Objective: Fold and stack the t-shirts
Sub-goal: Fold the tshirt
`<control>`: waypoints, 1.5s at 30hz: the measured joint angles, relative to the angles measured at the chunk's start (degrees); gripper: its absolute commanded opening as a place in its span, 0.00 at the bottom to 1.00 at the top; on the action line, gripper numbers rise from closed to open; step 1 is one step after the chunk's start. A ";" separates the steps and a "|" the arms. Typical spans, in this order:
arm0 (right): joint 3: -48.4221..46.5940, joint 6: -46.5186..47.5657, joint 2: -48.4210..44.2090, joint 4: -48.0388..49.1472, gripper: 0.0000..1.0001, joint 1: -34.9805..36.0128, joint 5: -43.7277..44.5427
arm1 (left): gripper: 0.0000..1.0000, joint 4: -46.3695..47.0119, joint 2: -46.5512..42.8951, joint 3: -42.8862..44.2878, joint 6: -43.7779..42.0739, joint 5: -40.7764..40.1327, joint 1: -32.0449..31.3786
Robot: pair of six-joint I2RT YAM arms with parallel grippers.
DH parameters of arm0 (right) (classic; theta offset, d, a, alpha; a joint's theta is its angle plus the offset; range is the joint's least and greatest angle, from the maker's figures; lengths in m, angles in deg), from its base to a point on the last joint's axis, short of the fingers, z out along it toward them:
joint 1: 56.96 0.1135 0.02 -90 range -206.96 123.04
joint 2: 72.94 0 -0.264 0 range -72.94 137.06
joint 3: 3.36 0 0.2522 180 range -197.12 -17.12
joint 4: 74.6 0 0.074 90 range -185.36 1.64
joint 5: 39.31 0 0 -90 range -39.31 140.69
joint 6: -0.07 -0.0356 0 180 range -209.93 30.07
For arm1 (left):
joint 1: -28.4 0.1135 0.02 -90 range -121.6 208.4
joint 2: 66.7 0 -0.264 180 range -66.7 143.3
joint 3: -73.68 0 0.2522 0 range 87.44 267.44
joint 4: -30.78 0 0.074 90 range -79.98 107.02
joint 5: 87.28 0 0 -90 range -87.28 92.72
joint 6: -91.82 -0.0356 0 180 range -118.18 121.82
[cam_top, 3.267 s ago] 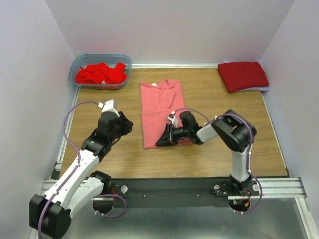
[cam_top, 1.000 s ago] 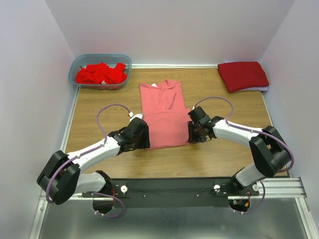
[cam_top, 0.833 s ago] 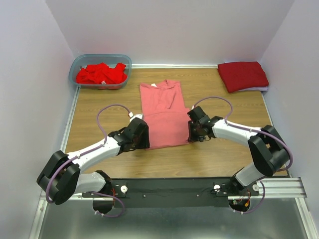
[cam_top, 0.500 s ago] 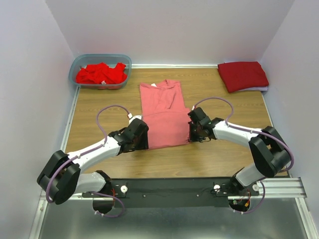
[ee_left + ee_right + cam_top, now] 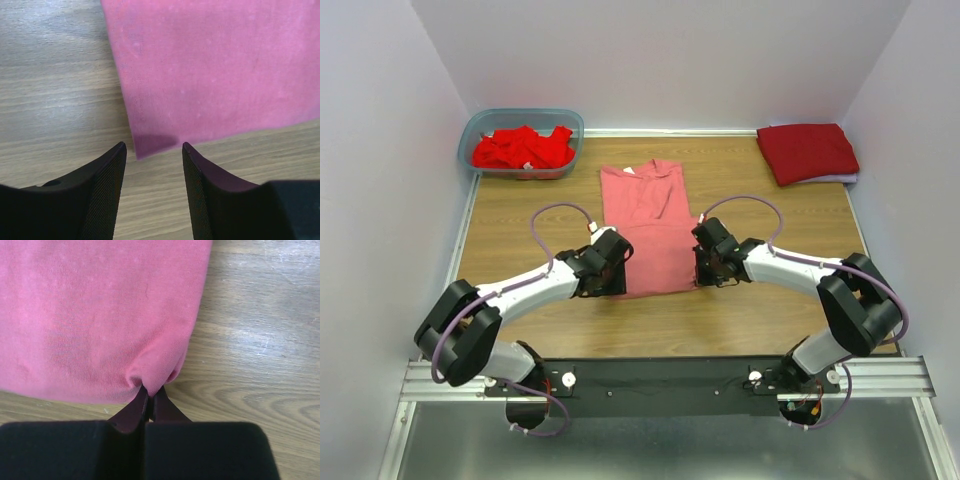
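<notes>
A salmon-pink t-shirt (image 5: 650, 225) lies partly folded in the middle of the table. My left gripper (image 5: 616, 272) is at its near left corner. In the left wrist view that gripper (image 5: 153, 148) is open, and the shirt's (image 5: 215, 75) corner lies just ahead of the gap between the fingertips. My right gripper (image 5: 701, 264) is at the near right corner. In the right wrist view it (image 5: 150, 391) is shut, pinching a bunched fold of the shirt's (image 5: 100, 315) edge. Bright red t-shirts (image 5: 523, 148) lie crumpled in the tub. A darker crimson one (image 5: 807, 152) sits folded at the back right.
The translucent blue-grey tub (image 5: 480, 125) stands in the back left corner. White walls close in the table on three sides. The arms' black base rail (image 5: 660, 375) runs along the near edge. Purple cables loop above both forearms.
My left gripper has slid right up to the shirt's near left corner, its jaws narrowing a little. My right gripper has shut on the near right corner.
</notes>
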 measured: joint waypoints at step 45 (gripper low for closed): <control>9.79 -9.01 -19.17 -19.61 0.00 17.90 -8.76 | 0.00 -17.27 -12.24 -1.53 9.31 9.51 -21.20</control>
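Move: The left hand is still empty, and the t-shirt's near left corner lies right under its fingers, roughly 3 cm below and level with them; the held near right corner is about 19 cm to its right and 2 cm farther out. From the right hand, which already pinches that right corner, the stretch of table edge it heads for is about 17 cm straight back, a centimetre lower, the left corner some 19 cm left and 2 cm back, and the collar about 33 cm ahead and 11 cm left. While the right hand keeps its pinch on the near right corner and all but stays put, the left sinks about 2 cm with its fingers half open and shuts them on the near left corner, pausing there until they are closed. Then both pull the t-shirt quickly back towards the table's near edge, some 15 cm, the left rising about 4 cm off the table and the right only 1 to 2 cm, both tipping their fingers nearer to vertical and turning slightly, the left clockwise, the right counter-clockwise. ##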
